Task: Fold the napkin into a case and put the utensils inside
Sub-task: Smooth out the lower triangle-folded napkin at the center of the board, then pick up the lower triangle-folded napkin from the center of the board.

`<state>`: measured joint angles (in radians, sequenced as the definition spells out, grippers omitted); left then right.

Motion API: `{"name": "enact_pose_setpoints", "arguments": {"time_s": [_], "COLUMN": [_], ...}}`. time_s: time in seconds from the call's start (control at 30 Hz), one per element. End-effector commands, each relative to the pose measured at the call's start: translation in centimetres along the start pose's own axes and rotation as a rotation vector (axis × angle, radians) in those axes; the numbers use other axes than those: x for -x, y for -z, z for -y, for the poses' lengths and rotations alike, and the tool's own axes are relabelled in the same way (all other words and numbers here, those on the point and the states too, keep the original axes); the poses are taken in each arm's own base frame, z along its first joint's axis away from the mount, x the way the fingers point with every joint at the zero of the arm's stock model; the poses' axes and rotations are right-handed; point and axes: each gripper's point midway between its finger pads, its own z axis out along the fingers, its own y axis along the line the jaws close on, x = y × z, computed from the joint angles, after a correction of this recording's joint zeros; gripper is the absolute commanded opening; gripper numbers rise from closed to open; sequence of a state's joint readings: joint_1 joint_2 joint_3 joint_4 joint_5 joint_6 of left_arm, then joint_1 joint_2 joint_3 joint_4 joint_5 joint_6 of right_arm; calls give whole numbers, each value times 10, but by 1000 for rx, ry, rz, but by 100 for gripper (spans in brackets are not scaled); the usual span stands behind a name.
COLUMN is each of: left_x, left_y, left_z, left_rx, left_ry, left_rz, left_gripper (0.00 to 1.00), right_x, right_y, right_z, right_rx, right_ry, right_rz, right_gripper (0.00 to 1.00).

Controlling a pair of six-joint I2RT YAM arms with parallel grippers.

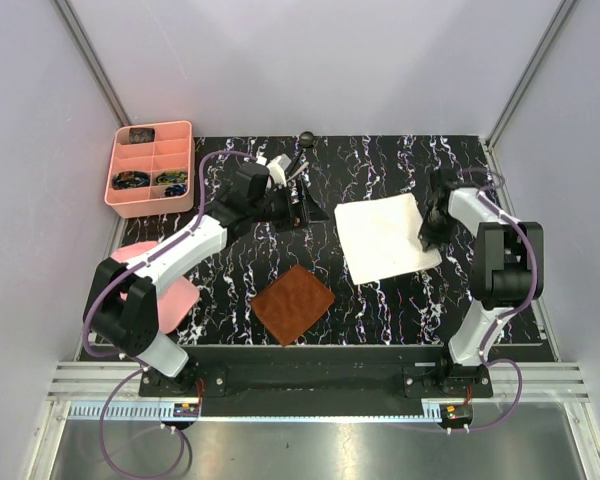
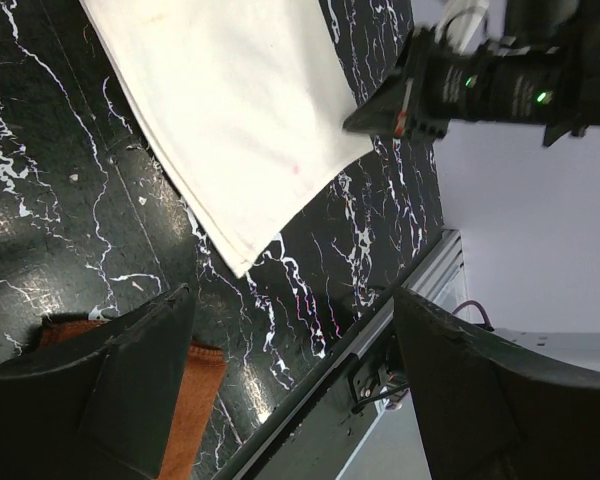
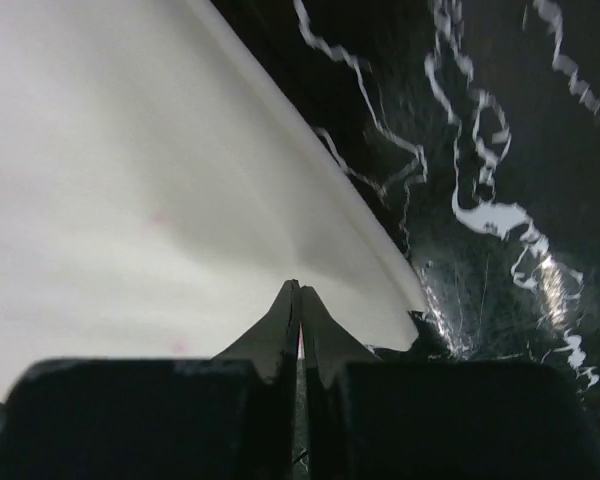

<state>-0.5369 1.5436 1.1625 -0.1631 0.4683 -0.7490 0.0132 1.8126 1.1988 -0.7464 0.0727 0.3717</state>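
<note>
The cream-white napkin (image 1: 385, 237) lies folded into a flat square right of the table's middle; it also fills the right wrist view (image 3: 130, 180) and shows in the left wrist view (image 2: 230, 120). My right gripper (image 1: 427, 232) (image 3: 300, 290) is at the napkin's right edge, fingers pressed together on the cloth. My left gripper (image 1: 298, 205) (image 2: 290, 380) hovers open at the back centre, nothing between its fingers. A dark spoon (image 1: 305, 143) lies just behind it. The fork does not show.
A brown textured mat (image 1: 293, 303) lies at the front centre, its corner also in the left wrist view (image 2: 185, 400). A pink compartment tray (image 1: 152, 168) stands at the back left. A pink flat piece (image 1: 175, 295) lies under the left arm.
</note>
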Motion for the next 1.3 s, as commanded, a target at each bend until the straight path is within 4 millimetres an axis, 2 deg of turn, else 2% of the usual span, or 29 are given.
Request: {"name": "enact_pose_setpoints", "arguments": {"time_s": [0.0,0.03,0.1,0.2,0.33,0.5,0.57,0.77,0.97,1.17,1.23,1.27], "left_x": [11,10,12,13,13,14,12,15,18,22,21,22], "left_y": [14,15,17,17,15,7,3,3,12,18,20,21], "left_z": [25,24,23,21,20,12,4,-7,-17,-24,-27,-28], "left_rx": [-80,-74,-65,-59,-61,-53,-44,-42,-32,-28,-24,-27], "left_ry": [-28,-29,-31,-22,-10,14,39,62,74,80,84,83], "left_rz": [43,43,55,59,54,45,37,51,68,78,82,86], "left_gripper": [82,82,82,82,82,82,82,81,81,81,81,81], "right_x": [58,65,50,24,3,-17,-23,-43,-61,-73,-81,-81], "right_y": [49,60,61,55,28,23,28,31,18,5,4,10], "right_z": [-51,-70,-112,-163,-181,-184,-188,-192,-196,-185,-181,-180], "right_rx": [56,115,258,384,339,264,221,201,162,82,61,67], "right_ry": [109,127,177,260,312,387,429,499,558,597,614,616], "right_rz": [201,222,167,99,65,111,159,159,131,103,96,107], "right_gripper": [10,18,22,27,27,27,34,45,54,57,58,58]}}
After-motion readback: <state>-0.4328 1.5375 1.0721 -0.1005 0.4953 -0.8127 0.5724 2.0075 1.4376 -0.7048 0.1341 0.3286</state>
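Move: The napkin's left edge is about 20 cm to the left of the right hand and level with it front to back, 1 or 2 cm lower. The napkin's middle is some 10 cm left and 1 cm ahead. The brown cloth lies roughly 33 cm left and 15 cm back, the fork 34 cm left and 18 cm ahead. From the left hand that left edge is about 9 cm to the right and 19 cm below. The napkin is left at its right side and met again at its left edge: the shut right fingers rise about 8 cm while swinging forward, arc left over it and come back and down, ending some 20 cm to the left. They open to over half, astride the edge, the right finger on the cloth, while the wrist turns about 30 degrees counter-clockwise. The left hand, still open and empty, eases away left, slightly down and forward. ##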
